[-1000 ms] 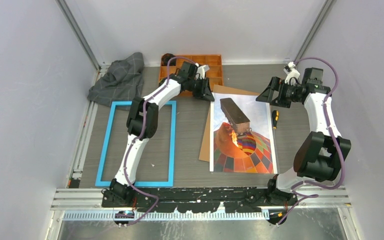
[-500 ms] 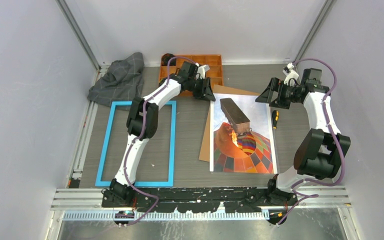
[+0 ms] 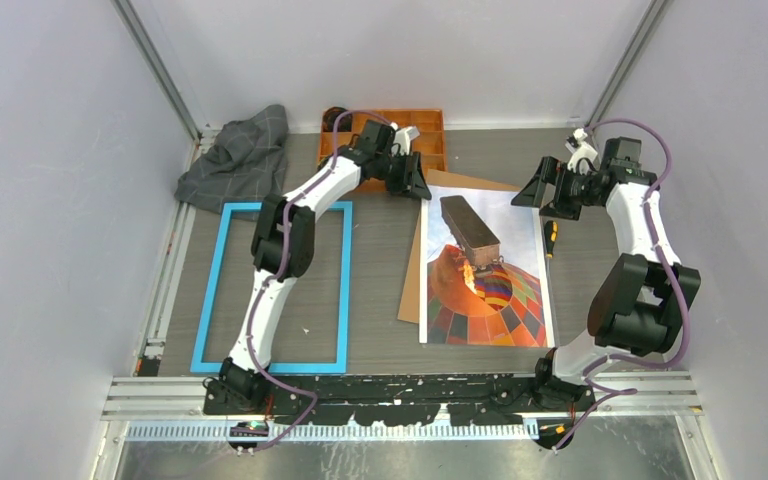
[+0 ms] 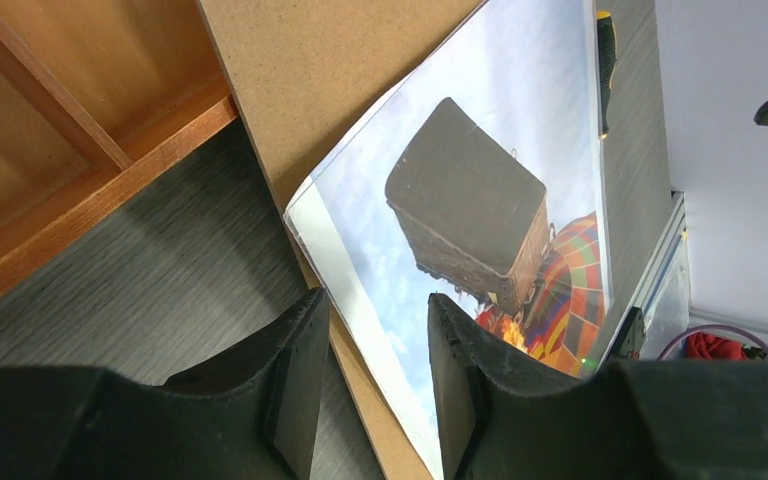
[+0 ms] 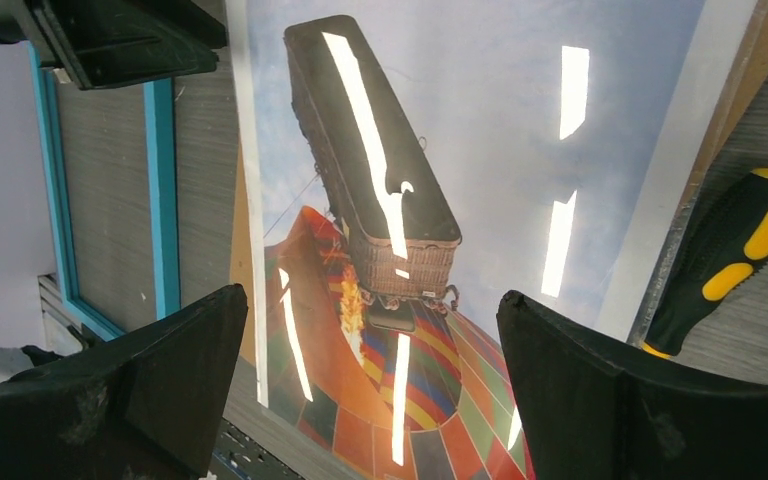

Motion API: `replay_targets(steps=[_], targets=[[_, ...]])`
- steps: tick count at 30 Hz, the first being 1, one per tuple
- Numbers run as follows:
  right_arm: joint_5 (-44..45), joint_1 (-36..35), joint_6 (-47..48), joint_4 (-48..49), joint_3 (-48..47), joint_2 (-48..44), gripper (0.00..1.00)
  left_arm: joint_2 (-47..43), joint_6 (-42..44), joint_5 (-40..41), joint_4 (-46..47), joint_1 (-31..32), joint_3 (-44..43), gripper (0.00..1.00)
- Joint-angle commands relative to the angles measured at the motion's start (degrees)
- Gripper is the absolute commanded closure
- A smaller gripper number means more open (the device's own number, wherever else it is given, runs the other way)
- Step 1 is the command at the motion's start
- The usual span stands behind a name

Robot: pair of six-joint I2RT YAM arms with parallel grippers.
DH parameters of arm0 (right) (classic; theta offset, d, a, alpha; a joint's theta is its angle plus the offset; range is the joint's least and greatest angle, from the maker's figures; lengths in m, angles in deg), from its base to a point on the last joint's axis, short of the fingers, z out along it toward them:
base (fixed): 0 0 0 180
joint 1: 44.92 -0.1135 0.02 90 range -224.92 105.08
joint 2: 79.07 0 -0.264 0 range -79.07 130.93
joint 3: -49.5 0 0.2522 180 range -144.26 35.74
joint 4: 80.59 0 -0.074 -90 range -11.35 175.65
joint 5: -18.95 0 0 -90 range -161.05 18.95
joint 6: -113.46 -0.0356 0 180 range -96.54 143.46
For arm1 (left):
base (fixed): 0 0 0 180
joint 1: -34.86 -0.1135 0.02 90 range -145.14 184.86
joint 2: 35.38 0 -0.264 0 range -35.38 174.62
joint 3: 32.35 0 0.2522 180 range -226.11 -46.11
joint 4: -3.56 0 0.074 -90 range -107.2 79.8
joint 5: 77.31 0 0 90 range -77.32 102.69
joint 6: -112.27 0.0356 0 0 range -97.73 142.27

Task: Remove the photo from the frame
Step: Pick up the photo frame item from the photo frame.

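The photo (image 3: 485, 265) of a hot-air balloon lies face up on the brown backing board (image 3: 413, 280), right of centre. The blue frame (image 3: 215, 290) lies flat and empty on the left, apart from both. My left gripper (image 3: 415, 185) hovers at the photo's far left corner. In the left wrist view its jaws (image 4: 378, 300) stand partly open, with the edges of the photo (image 4: 480, 130) and board (image 4: 320, 70) lying flat between them, ungripped. My right gripper (image 3: 545, 190) hangs wide open above the photo's far right corner, holding nothing (image 5: 370, 300).
An orange compartment tray (image 3: 425, 135) stands at the back, just behind the left gripper. A black-and-yellow screwdriver (image 3: 550, 238) lies along the photo's right edge. A grey cloth (image 3: 240, 160) is bunched at the back left.
The left gripper's jaws have opened a little and it has stayed in place. The right gripper has barely moved. Photo, board and frame have not moved.
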Motion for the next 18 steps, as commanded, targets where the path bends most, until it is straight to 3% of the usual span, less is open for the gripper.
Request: replay_targets(steps=[1, 6, 10, 18], targets=[[4.77, -0.02, -2.51, 3.36, -0.61, 1.02, 0.00, -5.48, -0.20, -1.66, 1.68, 0.20, -0.34, 0.57], [10.14, -0.05, -7.35, 8.36, 1.40, 3.49, 0.00, -5.57, 0.00, -1.39, 1.82, 0.20, 0.73, 0.57], [15.55, 0.03, -7.17, 6.46, 0.25, 5.40, 0.00, -5.54, 0.62, -0.58, 1.62, 0.20, 1.75, 0.57], [17.41, 0.80, -5.16, 4.00, -1.54, 10.73, 0.04, -5.62, -0.47, -0.95, 1.86, 0.29, 2.42, 0.55]])
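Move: From the wide-open right hand, the photo's middle lies about 8 cm back, 8 cm left and 11 cm below. The photo's right edge is level with this hand, roughly 6 cm right, with the screwdriver handle 8 cm right and 2 cm back. For the left hand, low at the photo's far left corner, the photo's middle is some 16 cm back and 14 cm right; the orange box stands 12 cm ahead and 10 cm left. No contact by the right hand can be seen: it sinks about 8 cm towards the photo's right edge beside the screwdriver, moving 4 cm right, its fingers tipping downward and turning clockwise some 10 degrees while staying wide open. The left hand, half open at the far left corner, rises about 1 cm and then sinks most of that way back. ##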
